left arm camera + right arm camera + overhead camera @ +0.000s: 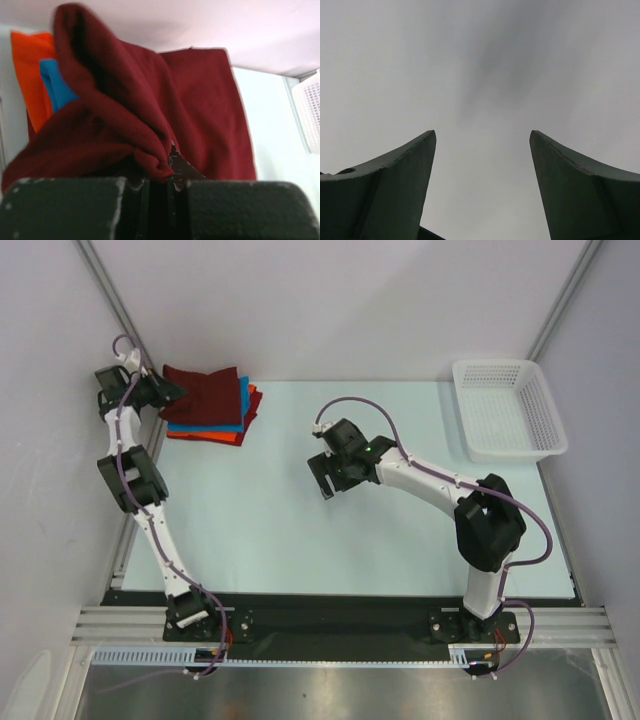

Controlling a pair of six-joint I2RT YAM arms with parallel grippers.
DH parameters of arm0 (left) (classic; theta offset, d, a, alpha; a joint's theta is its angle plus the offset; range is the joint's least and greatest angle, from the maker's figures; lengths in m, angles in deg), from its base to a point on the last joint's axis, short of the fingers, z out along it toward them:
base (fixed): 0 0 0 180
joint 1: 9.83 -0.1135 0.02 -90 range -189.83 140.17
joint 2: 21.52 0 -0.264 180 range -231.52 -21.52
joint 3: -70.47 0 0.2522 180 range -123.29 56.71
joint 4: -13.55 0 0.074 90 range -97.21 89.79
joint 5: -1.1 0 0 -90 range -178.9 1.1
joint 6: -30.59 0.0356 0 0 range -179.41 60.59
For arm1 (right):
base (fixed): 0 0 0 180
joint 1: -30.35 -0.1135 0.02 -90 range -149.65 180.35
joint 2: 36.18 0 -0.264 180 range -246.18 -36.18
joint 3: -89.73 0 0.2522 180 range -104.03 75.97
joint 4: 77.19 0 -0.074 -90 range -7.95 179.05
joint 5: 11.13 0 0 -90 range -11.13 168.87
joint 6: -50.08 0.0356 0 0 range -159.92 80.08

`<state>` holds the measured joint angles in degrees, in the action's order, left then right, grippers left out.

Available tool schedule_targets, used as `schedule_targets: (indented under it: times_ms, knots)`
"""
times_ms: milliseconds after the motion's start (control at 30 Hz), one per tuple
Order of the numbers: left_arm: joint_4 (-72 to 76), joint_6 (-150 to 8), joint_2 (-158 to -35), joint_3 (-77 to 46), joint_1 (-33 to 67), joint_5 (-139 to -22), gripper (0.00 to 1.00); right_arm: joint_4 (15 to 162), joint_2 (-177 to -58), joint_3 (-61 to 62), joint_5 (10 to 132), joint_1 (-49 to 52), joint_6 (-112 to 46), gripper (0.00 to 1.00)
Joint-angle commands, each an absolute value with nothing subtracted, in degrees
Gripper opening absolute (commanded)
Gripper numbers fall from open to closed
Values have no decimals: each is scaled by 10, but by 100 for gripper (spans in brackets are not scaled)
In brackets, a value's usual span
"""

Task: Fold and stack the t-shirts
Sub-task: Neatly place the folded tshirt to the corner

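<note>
A folded dark maroon t-shirt (205, 395) lies on top of a stack at the table's far left, over a bright blue t-shirt (238, 405) and an orange-red t-shirt (215, 437). My left gripper (170, 392) is at the stack's left edge, shut on a bunched fold of the maroon t-shirt (150, 125). In the left wrist view the pinched cloth sits between the jaws of the left gripper (167, 172), with blue (55, 85) and orange (30, 70) cloth showing at the left. My right gripper (322, 478) hovers open over the table's middle; the right gripper (482, 137) holds nothing.
A white mesh basket (507, 410) stands at the table's far right corner. Grey walls and metal frame posts close in the left, right and back sides. The light blue table surface (300, 530) stretches between the arms.
</note>
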<state>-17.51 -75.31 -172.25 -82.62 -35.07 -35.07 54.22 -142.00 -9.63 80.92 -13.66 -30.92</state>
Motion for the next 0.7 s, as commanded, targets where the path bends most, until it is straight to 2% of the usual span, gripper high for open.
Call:
schedule_targets:
  times_ms: [0, 167, 367, 433, 500, 667]
  knots:
    - [-182, -725, -1741, -854, -331, -341, 0, 548, -1394, -86, 808, -134, -305, 82]
    - [-120, -748, -1713, -791, -325, -382, 0, 546, -1387, -77, 808, -133, -306, 82]
    - [-123, -751, -1672, -783, -324, -481, 0, 546, -1388, -81, 805, -126, -308, 82]
    - [-120, -749, -1647, -768, -324, -526, 11, 548, -1389, -81, 804, -125, -308, 82]
    - [-125, -746, -1629, -752, -325, -576, 16, 547, -1389, -82, 803, -123, -308, 82]
    - [-180, -732, -1615, -758, -324, -642, 47, 551, -1390, -81, 798, -118, -303, 82]
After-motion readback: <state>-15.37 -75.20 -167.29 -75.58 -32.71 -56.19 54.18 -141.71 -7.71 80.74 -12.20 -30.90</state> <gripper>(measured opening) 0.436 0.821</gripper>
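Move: The left hand already holds the bunched left edge of the folded dark-red t-shirt, whose middle lies some 9 cm to its right, about level fore and aft and roughly 4 cm below. Under that shirt is the blue t-shirt, its middle 10 cm right, 2 cm back and 6 cm below; the orange t-shirt beneath is about 11 cm right, 4 cm back and 8 cm below. From the right hand, the folded dark-red t-shirt is some 30 cm ahead, 32 cm left and 3 cm below. Still pinching the bunched edge, the left hand lowers it about 3 cm beside the stack's left side, easing forward slightly, and then spreads its fingers to nearly half open. As it lets go it draws about 3 cm to the left, away from the folded shirt's middle, rising a little while the wrist turns some 15 degrees counter-clockwise; the loose fold still stands between the parted fingers. ##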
